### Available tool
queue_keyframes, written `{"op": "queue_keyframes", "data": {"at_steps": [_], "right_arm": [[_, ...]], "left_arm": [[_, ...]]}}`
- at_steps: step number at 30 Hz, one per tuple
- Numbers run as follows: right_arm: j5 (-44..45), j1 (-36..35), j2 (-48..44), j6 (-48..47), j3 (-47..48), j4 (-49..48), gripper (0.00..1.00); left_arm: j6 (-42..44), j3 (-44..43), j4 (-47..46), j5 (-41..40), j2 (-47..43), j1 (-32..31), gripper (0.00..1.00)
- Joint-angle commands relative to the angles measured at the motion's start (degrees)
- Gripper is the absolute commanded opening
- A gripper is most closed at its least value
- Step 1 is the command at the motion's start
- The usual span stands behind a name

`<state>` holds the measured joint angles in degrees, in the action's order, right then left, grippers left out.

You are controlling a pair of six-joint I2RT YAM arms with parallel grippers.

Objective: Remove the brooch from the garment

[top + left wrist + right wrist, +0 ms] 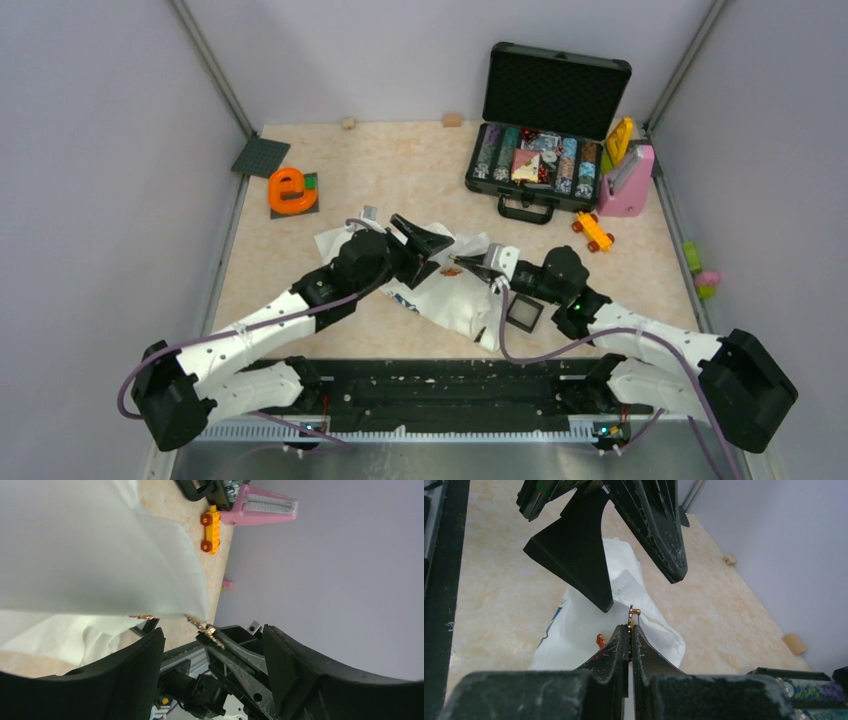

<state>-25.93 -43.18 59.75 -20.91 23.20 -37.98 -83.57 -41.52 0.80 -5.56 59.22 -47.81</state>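
The white garment [450, 300] lies crumpled on the table between both arms; its blue print shows at one edge [555, 615]. My right gripper [630, 629] is shut on the brooch [632, 614], a small gold pin with dark beads, right at a raised fold of the cloth. In the left wrist view the brooch [207, 629] touches the cloth's corner [190, 600]; I cannot tell whether it is still pinned. My left gripper [440, 254] is open and empty, its jaws wide on either side of the brooch. A small orange piece [600, 640] lies on the cloth.
A small black square box [524, 313] sits by the garment's right edge. An open black case of chips [545, 150], a pink object [628, 182] and a yellow toy car [592, 231] stand at the back right. An orange object [290, 190] sits at the back left.
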Motion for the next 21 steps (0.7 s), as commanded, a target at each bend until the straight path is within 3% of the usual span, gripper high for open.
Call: {"op": "queue_keyframes", "data": {"at_steps": [1,5,10,17,21], "right_arm": [[-2.5,-1.7,-0.2,-11.0,-0.2,-3.2,0.0],[0.1,-3.6,0.5,-14.3,-0.6,-3.9,0.0],[2.3,-5.5,1.6,-16.6,0.2,-2.5,0.0],[4.9,-6.5,2.7,-16.8,0.1,-4.0,0.0],[5.6,-7.0,3.5,-16.8,0.0,-5.2,0.0]], "left_arm": [[-9.0,-1.9,9.1,-0.1,-1.9,0.5,0.74],[-10.5,-1.0,8.4,2.2,-2.1,1.3,0.57],[-10.9,-0.5,6.8,3.4,-1.5,1.6,0.46],[-12.2,-0.9,8.6,5.2,-0.2,1.7,0.34],[-12.4,-0.6,8.5,5.3,1.1,1.7,0.34]]}}
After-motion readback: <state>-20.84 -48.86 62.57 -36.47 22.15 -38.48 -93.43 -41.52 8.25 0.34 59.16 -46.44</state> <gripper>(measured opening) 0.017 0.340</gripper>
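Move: The brooch is already pinched in the shut right fingers, its back sticking out about 1 cm to the left of them. From the open left hand it lies some 2 cm to the right, level in reach and about 2 cm lower. From the right hand, the left fingertips are roughly 3 cm left, level in reach and 2 cm higher. The orange leaf on the garment is some 2 cm back, 2 cm right and 6 cm below the left hand; the square frame is about 17 cm right, 6 cm back and 20 cm down. Down and slightly back, by about 2.5 cm in all, the left hand eases in on the brooch, pitching its fingers down some 15 degrees as they close from wide to about a third open around it, with no pinch visible yet. The right hand, fingers still shut on the brooch, sinks nearly 2 cm and shifts 1 cm left to meet it, also turning about 15 degrees. ##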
